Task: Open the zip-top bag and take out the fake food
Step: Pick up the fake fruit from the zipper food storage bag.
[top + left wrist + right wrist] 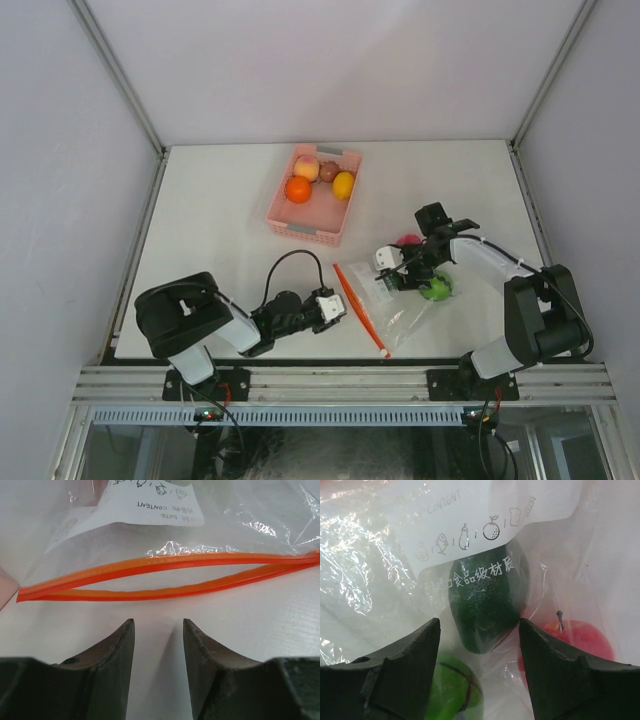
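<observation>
The zip-top bag [400, 305] lies flat on the table, its orange zipper strip [170, 575] parted into a narrow slit. My left gripper [159, 625] stands open just short of that strip, with nothing between its fingers; from above the left gripper [340, 307] is at the bag's left edge. My right gripper [479, 625] hovers open over the bag. Through the plastic I see fake food: a dark green avocado [487, 602] just beyond the fingertips, a light green fruit [455, 690] and a red apple [580, 640]. The right gripper [398, 277] is over the bag's upper end.
A pink slotted basket [300, 228] stands at the back centre, holding an orange [298, 189], a peach-coloured fruit [306, 167], a brown one [328, 171] and a yellow one [343, 185]. White walls close in the table on three sides.
</observation>
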Motion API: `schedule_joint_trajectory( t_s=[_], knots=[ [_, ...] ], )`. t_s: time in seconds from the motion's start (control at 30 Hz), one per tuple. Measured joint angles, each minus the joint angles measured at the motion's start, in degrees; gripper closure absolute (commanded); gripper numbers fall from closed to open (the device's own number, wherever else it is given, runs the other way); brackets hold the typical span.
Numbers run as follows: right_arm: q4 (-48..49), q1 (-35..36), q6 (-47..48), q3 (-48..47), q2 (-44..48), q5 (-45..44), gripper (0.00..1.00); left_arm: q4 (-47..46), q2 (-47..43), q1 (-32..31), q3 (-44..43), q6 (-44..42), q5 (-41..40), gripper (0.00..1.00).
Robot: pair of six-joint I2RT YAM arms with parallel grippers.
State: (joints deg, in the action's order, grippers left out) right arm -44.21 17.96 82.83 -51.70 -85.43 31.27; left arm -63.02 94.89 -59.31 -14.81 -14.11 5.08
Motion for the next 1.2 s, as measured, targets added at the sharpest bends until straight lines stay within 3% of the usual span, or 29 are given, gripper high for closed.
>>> schedule_joint_trajectory(
  t_s=[0.33, 0.7, 0.87, 1.2],
  knots=[
    [0.7, 2.6, 0.9, -0.3, -1.9, -2.0, 0.61, -1.1, 2.0, 0.0, -3.7, 0.6, -1.7, 0.47],
    [0.4, 4.6, 1.1, -0.4, -2.4, -1.2, 0.77, -5.8, 7.1, 0.0, -4.5, 2.5, -1.4, 0.3],
    [-1.3, 4.6, 0.8, -2.1, -2.8, 0.6, 0.81, -7.9, 8.7, 0.0, -5.1, 3.1, -1.6, 0.24],
    [-2.3, 5.4, -1.9, -4.0, -5.6, 2.2, 0.8, -10.6, 12.9, 0.1, -9.6, 2.9, -3.2, 0.24]
  ],
)
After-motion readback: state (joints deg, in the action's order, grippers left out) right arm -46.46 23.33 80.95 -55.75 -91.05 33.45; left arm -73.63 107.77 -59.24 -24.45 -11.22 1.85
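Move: The dark green fruit in the bag lies about 4 cm left of the right hand and 3 cm below it. From that hand, the red apple is some 8 cm ahead and 1 cm right, and the light green fruit about 7 cm right and 3 cm back. For the left hand, the dark fruit is roughly 14 cm right, 8 cm ahead; the bag's zip mouth comes first, about 5 cm right and 1 cm ahead. Leftward, about 3 cm and slightly back, goes the right hand, its half-open fingers closing nearly shut on the bag film at the dark green fruit's right-hand end and working it towards the mouth. Meanwhile the left hand advances right and forward in two stages, about 6 cm in all, opening its fingers wider and bringing them in between the zip lips towards the dark fruit. ##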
